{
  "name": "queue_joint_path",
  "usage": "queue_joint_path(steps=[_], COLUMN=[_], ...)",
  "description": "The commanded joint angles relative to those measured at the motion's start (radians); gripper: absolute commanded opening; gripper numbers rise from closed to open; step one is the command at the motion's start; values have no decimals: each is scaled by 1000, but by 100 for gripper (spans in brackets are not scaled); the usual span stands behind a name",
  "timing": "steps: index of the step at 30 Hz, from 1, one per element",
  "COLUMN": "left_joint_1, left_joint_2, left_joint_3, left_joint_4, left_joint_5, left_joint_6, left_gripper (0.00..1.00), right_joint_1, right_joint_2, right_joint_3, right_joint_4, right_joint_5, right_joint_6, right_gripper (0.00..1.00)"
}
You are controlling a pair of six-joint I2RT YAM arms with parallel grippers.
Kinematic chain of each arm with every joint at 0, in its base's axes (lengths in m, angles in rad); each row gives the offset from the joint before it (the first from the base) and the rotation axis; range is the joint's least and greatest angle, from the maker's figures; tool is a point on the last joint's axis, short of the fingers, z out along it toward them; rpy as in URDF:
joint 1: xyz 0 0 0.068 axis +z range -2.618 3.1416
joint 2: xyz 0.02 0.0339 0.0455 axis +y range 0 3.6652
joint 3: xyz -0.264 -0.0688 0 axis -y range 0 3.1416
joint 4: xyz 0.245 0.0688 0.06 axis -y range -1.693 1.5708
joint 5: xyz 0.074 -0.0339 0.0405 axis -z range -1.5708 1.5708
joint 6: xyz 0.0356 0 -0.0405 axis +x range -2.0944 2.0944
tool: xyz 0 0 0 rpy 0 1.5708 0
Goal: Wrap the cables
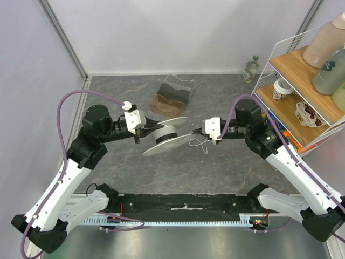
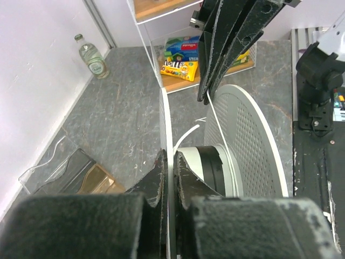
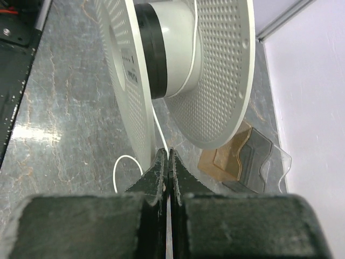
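Note:
A white spool with two perforated flanges hangs above the table centre, tilted. My left gripper is shut on the edge of one flange; the hub with its black band lies just right of the jaws. The thin white cable runs from the hub down between the flanges into my right gripper, which is shut on it. A loose loop of cable hangs beside the right fingers, and the same loop shows from above. The right gripper sits close to the spool's right rim.
A wire shelf rack with bottles, jars and snack packs stands at the right. A glass bottle is at the back wall. A clear holder with a brown insert lies behind the spool. A black base strip runs along the near edge.

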Motion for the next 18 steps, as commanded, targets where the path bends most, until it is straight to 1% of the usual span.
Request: queue_joint_path(steps=[1,4,7,11,14,18], left_joint_1=[15,15,15,15,15,22], left_joint_2=[-25,-23,-20,13,38,58], left_joint_3=[80,91,126,175,197,195], left_joint_4=[-75,-40,1,49,89,152], left_joint_5=[184,216,225,245,228,141], left_joint_6=[-106,-183,-263,-384,-436,-510], left_gripper=[1,2,2,2,2,2], right_joint_1=[-163,-215,-246,-252,-254,-252], right_joint_2=[-24,-33,-59,-78,-79,-84], right_joint_3=[-17,-48,-91,-135,-143,-159], right_joint_4=[-37,3,75,143,146,178], right_joint_5=[-19,-100,-148,-162,-176,-187], right_joint_6=[-12,6,26,58,60,92], right_gripper=[0,0,0,0,0,0])
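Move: The left fingers already grip a rim of the white spool; its middle lies about 4 cm to the right of that hand, 3 cm back and 5 cm lower. From the right hand, which holds the cable, the spool's middle is some 9 cm left, 2 cm back and 1 cm above. The brown box stands on the table about 26 cm ahead, 6 cm right and 32 cm below the left hand. Still pinching the cable, the right hand backs off from the spool, about 4.5 cm to the right, with some forward and down, then stops and holds. The left hand keeps the spool's rim in its grip, first drawing back about 4 cm, then mostly lifting, about 6 cm in all, while its wrist turns some 20 degrees and tilts the spool. ##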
